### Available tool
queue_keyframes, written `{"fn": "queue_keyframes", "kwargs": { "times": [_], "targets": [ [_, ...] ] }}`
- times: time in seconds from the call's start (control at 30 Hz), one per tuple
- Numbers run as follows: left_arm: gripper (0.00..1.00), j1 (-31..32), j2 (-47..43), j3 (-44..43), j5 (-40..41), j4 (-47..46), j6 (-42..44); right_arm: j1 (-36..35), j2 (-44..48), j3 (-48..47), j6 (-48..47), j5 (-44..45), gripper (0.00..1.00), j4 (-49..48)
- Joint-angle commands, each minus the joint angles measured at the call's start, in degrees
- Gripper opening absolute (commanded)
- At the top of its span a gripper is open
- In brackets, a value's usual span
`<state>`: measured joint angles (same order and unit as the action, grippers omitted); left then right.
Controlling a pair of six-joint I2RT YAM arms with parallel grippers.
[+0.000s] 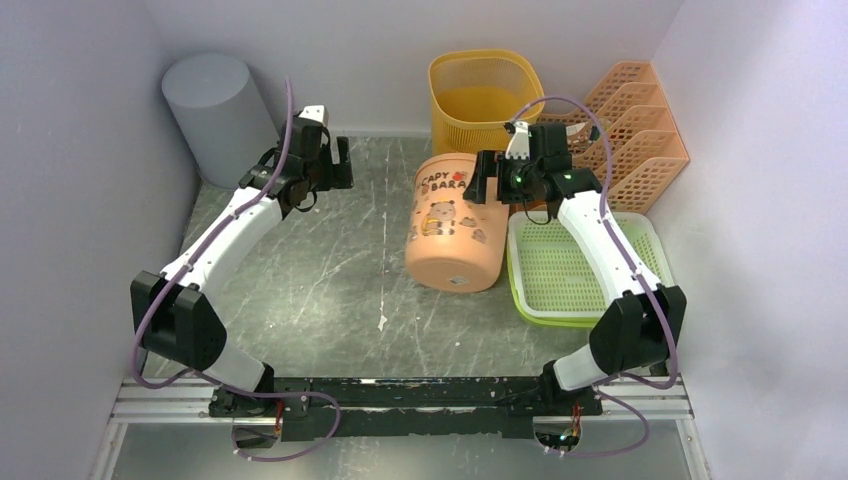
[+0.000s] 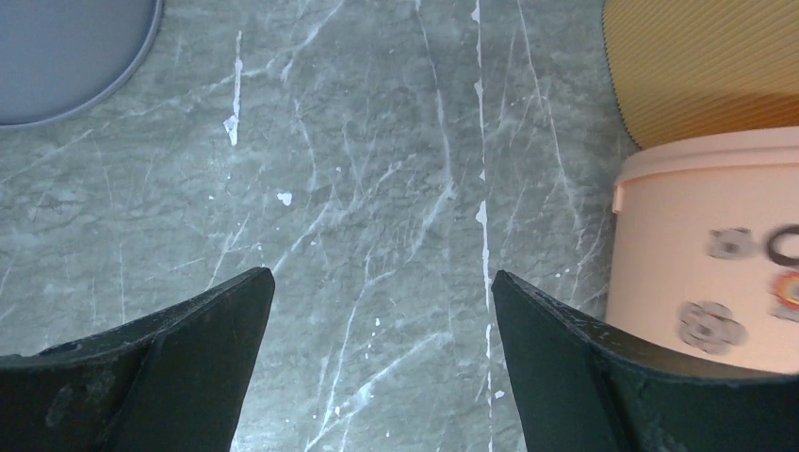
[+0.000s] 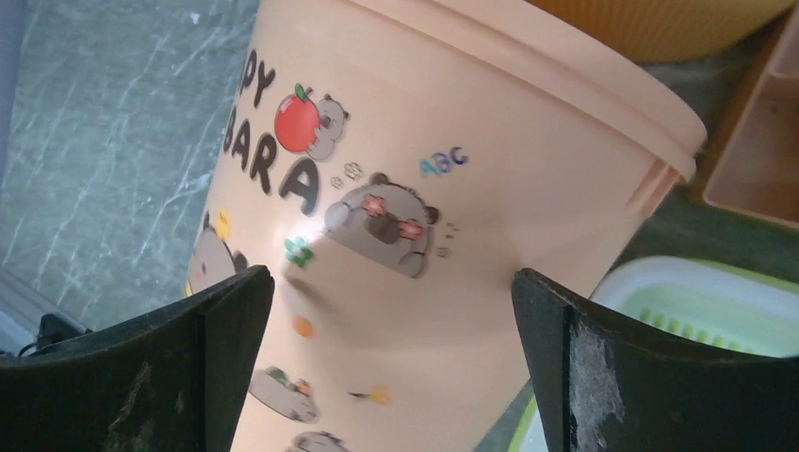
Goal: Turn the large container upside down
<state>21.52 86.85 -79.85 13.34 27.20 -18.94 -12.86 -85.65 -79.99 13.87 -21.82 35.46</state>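
Note:
The large container is a peach plastic bucket [image 1: 455,225] printed with capybara cartoons. It lies tilted on its side on the grey marble table, rim toward the back, base toward the near edge, next to the green tray. It fills the right wrist view [image 3: 424,169] and shows at the right edge of the left wrist view [image 2: 707,245]. My right gripper [image 1: 485,180] is open and empty, its jaws spread over the bucket's side near the rim [image 3: 391,273]. My left gripper [image 1: 340,165] is open and empty above bare table [image 2: 382,278], left of the bucket.
A grey cylindrical bin [image 1: 215,110] stands at the back left. A yellow mesh basket [image 1: 485,95] stands right behind the bucket's rim. An orange file rack [image 1: 635,130] is at the back right. A green tray [image 1: 580,270] lies right of the bucket. White walls enclose the table.

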Motion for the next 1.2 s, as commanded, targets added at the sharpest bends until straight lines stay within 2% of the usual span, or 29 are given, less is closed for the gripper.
{"fn": "queue_keyframes", "kwargs": {
  "times": [0.0, 0.27, 0.47, 0.53, 0.67, 0.9, 1.0, 1.17],
  "targets": [
    [0.99, -0.25, 0.20, 0.37, -0.71, -1.80, -0.46, -0.47, 4.59, 1.63, -2.99, 6.94, 1.00, 3.40],
    [0.99, -0.25, 0.22, 2.25, -2.40, -2.67, -0.66, -2.21, 10.18, 9.28, -0.61, 5.34, 1.00, 4.27],
    [0.99, -0.25, -0.10, 4.17, -2.46, -2.84, -0.66, -6.60, 11.94, 12.32, 0.46, 7.59, 1.00, 5.60],
    [0.99, -0.25, -0.23, 4.80, -2.93, -2.99, -0.66, -7.20, 12.92, 11.95, 1.33, 10.80, 1.00, 6.05],
    [0.99, -0.25, -1.19, 6.29, -3.20, -3.17, -2.62, -7.22, 15.33, 10.05, 2.27, 23.55, 1.00, 5.71],
    [0.99, -0.25, -3.50, 9.18, -3.08, -2.55, -2.50, -7.18, 15.49, 7.85, 3.53, 36.27, 1.00, 9.29],
    [0.99, -0.25, -4.51, 10.66, -3.44, -3.06, -2.58, -7.20, 16.18, 8.89, 4.82, 40.26, 1.00, 10.62],
    [0.99, -0.25, -4.58, 11.58, -3.91, -3.47, -2.92, -7.22, 16.81, 11.05, 6.27, 40.56, 1.00, 12.12]
  ]
}}
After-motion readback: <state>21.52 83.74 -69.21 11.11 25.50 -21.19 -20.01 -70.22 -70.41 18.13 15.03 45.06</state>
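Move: The orange container lies on its side under the right hand, open rim outward. Its middle is about 5 cm left of that hand, 3 cm back and 12 cm below. From the same hand, the yellow bin stands some 17 cm ahead, straight in line, and the white-green basket's middle is about 22 cm right and 7 cm back. From the left hand, the orange container lies some 22 cm right, 6 cm back and 13 cm below. Off the orange container's upper right flank, the right hand first draws back about 6 cm, then swings some 8 cm right towards the gap by the basket. In that swing the wrist turns clockwise and its left side dips, some 30 degrees in all. Meanwhile the left hand sinks about 5 cm and eases back about 3 cm, well clear of the container; both grippers stay wide open. ##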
